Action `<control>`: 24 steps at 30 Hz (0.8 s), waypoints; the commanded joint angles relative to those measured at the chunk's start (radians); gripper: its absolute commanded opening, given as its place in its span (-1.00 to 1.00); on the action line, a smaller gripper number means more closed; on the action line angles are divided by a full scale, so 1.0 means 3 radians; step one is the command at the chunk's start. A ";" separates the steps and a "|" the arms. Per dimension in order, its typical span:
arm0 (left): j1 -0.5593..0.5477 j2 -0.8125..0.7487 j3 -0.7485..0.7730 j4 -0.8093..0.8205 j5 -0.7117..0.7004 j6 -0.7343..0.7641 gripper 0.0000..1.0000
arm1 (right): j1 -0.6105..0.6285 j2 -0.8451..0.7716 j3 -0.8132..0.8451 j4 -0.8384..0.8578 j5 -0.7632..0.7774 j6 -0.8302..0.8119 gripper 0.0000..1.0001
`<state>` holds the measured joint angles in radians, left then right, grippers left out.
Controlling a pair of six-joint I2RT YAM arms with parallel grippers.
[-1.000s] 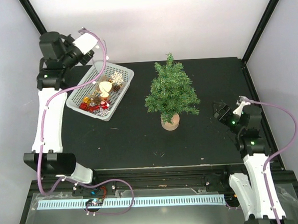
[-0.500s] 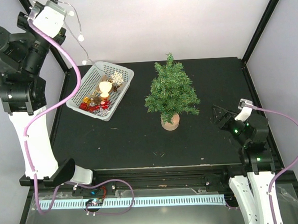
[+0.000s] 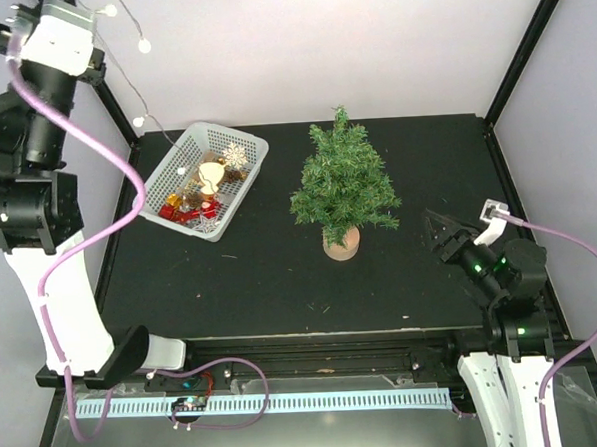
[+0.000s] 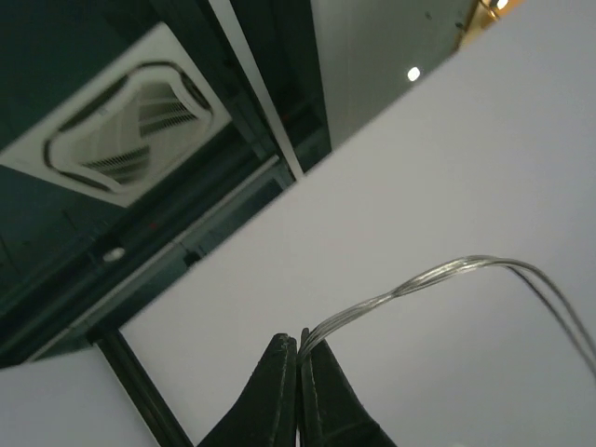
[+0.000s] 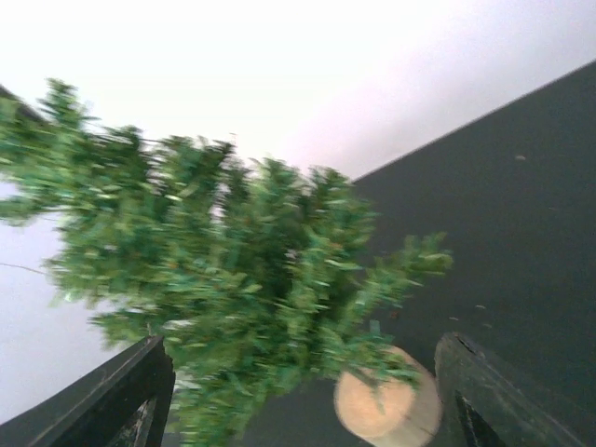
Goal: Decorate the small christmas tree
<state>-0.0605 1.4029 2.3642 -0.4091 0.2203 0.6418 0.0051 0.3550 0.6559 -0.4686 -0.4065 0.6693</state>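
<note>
The small christmas tree stands upright on its round tan base at mid table. It fills the right wrist view, blurred. My left gripper is shut on a thin silver wire. It is raised high at the far left. The wire is a light string with small bulbs that hangs down into the white basket. My right gripper is open and empty, right of the tree and pointing at it. Its jaws stand wide apart.
The white basket at the back left holds several ornaments, among them a white snowflake and red pieces. Black frame posts stand at the table's back corners. White walls close in the back and sides.
My left arm has swung up and away from the basket, drawing the light string out with it. My right arm has shifted slightly nearer and higher, still facing the tree.
</note>
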 commanded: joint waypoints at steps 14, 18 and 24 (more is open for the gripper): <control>-0.0018 -0.0314 0.0248 0.0494 0.0139 -0.0238 -0.97 | 0.0440 0.0503 0.1533 0.0462 -0.1256 -0.0346 0.48; -0.0018 -0.0321 0.0265 0.0525 0.0172 -0.0257 -0.97 | 0.0613 0.1010 0.2156 0.0310 -0.1263 -0.0520 0.48; -0.0017 -0.0287 0.0257 0.0452 0.0160 -0.0300 -0.97 | 0.1154 0.1789 0.3047 0.0137 -0.0930 -0.0741 0.45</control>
<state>-0.0612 1.3060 2.4214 -0.2817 0.2626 0.5804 0.2474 0.8066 1.4651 -0.3771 -0.7403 0.5114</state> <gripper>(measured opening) 0.027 0.733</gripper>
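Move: High over the table the left hand holds one end of the light string; the basket that string hangs down into lies about 25 cm ahead of this hand, 2 cm right and some 61 cm below, and the christmas tree about 3 cm ahead, 35 cm right and 41 cm below. From the empty right hand, the hanging string's middle is roughly 18 cm ahead, 49 cm left and 13 cm higher; the tree stands about 9 cm ahead, 15 cm left, mid-height 3 cm higher. Rising about 26 cm beside the tree, the open right hand also works left towards the string and the left hand, swinging back some 9 cm before easing forward; it tilts up and turns counter-clockwise, each around 30 degrees. The left hand keeps its pinch on the string, pulls it back roughly 11 cm and somewhat up, tipping its fingers upward, then holds still. ##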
